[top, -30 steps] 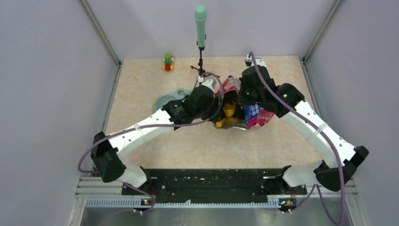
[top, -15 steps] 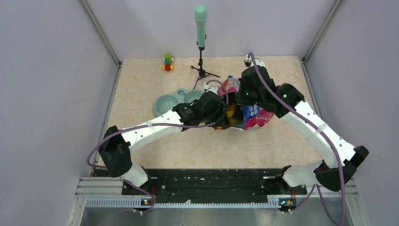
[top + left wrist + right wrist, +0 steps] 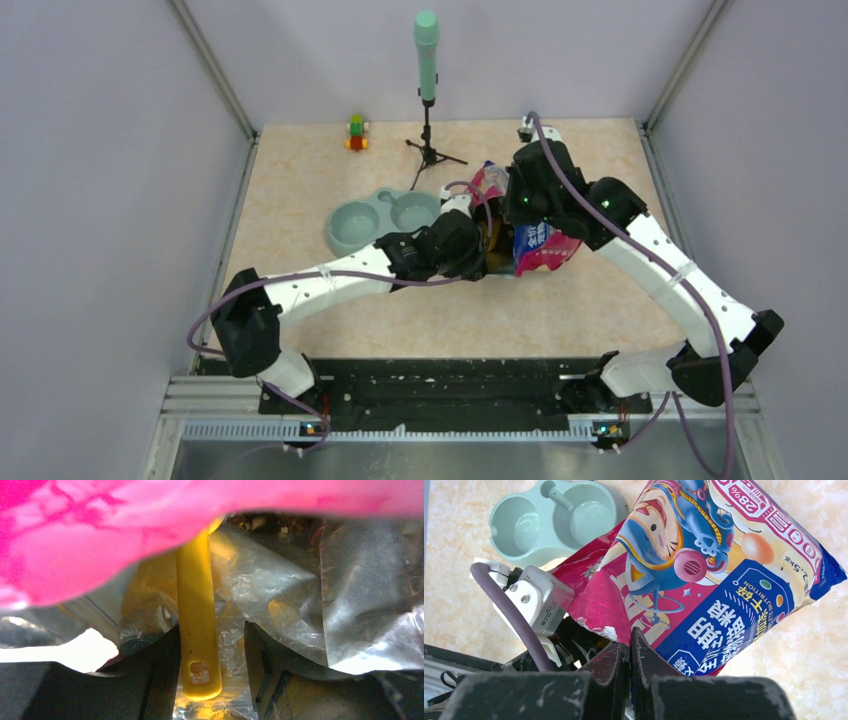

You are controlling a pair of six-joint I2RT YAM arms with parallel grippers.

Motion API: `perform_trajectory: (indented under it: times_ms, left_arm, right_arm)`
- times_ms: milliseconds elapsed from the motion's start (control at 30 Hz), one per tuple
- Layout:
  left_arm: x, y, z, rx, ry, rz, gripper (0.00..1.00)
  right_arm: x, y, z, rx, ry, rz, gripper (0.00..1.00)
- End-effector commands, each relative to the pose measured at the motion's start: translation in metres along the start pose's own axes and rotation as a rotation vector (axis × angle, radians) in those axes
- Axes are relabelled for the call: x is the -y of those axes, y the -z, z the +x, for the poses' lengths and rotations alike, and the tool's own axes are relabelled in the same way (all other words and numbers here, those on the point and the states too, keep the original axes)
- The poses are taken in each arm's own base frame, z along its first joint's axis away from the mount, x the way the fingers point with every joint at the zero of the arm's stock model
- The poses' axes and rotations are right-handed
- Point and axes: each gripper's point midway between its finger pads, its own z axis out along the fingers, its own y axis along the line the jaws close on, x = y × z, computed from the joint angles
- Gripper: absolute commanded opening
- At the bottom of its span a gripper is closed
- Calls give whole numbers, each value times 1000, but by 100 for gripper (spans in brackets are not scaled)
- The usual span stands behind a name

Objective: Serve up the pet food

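Observation:
The glossy pink-and-blue cat food bag (image 3: pixel 545 245) lies mid-table, its printed face filling the right wrist view (image 3: pixel 704 555). My right gripper (image 3: pixel 630 635) is shut on the bag's pink top edge and holds the mouth up (image 3: pixel 515 205). My left gripper (image 3: pixel 478 250) reaches into that mouth. In the left wrist view its jaws (image 3: pixel 211 630) stand open around the yellow scoop handle (image 3: pixel 196 610), which rests against the left finger with a gap on the right. A few brown bits of pet food (image 3: pixel 260 522) show deep in the silver lining. The scoop's bowl is hidden by the pink flap.
A pale green double pet bowl (image 3: pixel 335 235) sits left of the bag, also seen in the right wrist view (image 3: pixel 531 560). A green microphone on a small stand (image 3: pixel 427 55) and a stack of toy blocks (image 3: pixel 356 132) stand near the back wall.
My left arm has moved lower, uncovering the green bowl. Its jaws have spread wider. The right arm and the bag stay put.

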Motion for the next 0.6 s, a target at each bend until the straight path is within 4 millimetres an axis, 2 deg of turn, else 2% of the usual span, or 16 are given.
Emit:
perform_trajectory:
  times_ms: [0, 167, 300, 433, 567]
  left_arm:
    - [-28, -7, 9, 26, -38, -92, 54]
    - [-32, -7, 10, 80, -29, -58, 55]
    - [-32, -9, 14, 85, -31, -35, 47]
    - [-31, -7, 16, 81, -31, -22, 24]
    - [-27, 6, 3, 124, -56, -1, 0]
  right_arm:
    - [-17, 16, -29, 91, -29, -67, 0]
    - [-17, 16, -30, 96, -28, -65, 0]
    - [-15, 16, -31, 100, -26, -58, 0]
    - [-13, 18, -32, 108, -26, -49, 0]
    - [-12, 18, -32, 109, -25, -44, 0]
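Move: The yellow scoop's handle lies just under my open left fingers, its middle about 2 cm ahead, 1 cm left and 3 cm below. The pet food bag's middle is roughly 9 cm ahead and 9 cm right of that hand, 4 cm lower. The twin bowl stands some 18 cm left and 9 cm ahead, 14 cm down. From my right hand, which pinches the bag's rim, the handle is about 8 cm back, 5 cm left and 14 cm below. I sink my left hand about 2 cm inside the bag's mouth and ease it a good 1 cm left, so the open fingers straddle the scoop's handle near its free end, tilting them up slightly, some 5 degrees. As the sinking slows I close them and pinch the handle from both sides. My right hand keeps its shut grip on the bag's rim, practically in place. ##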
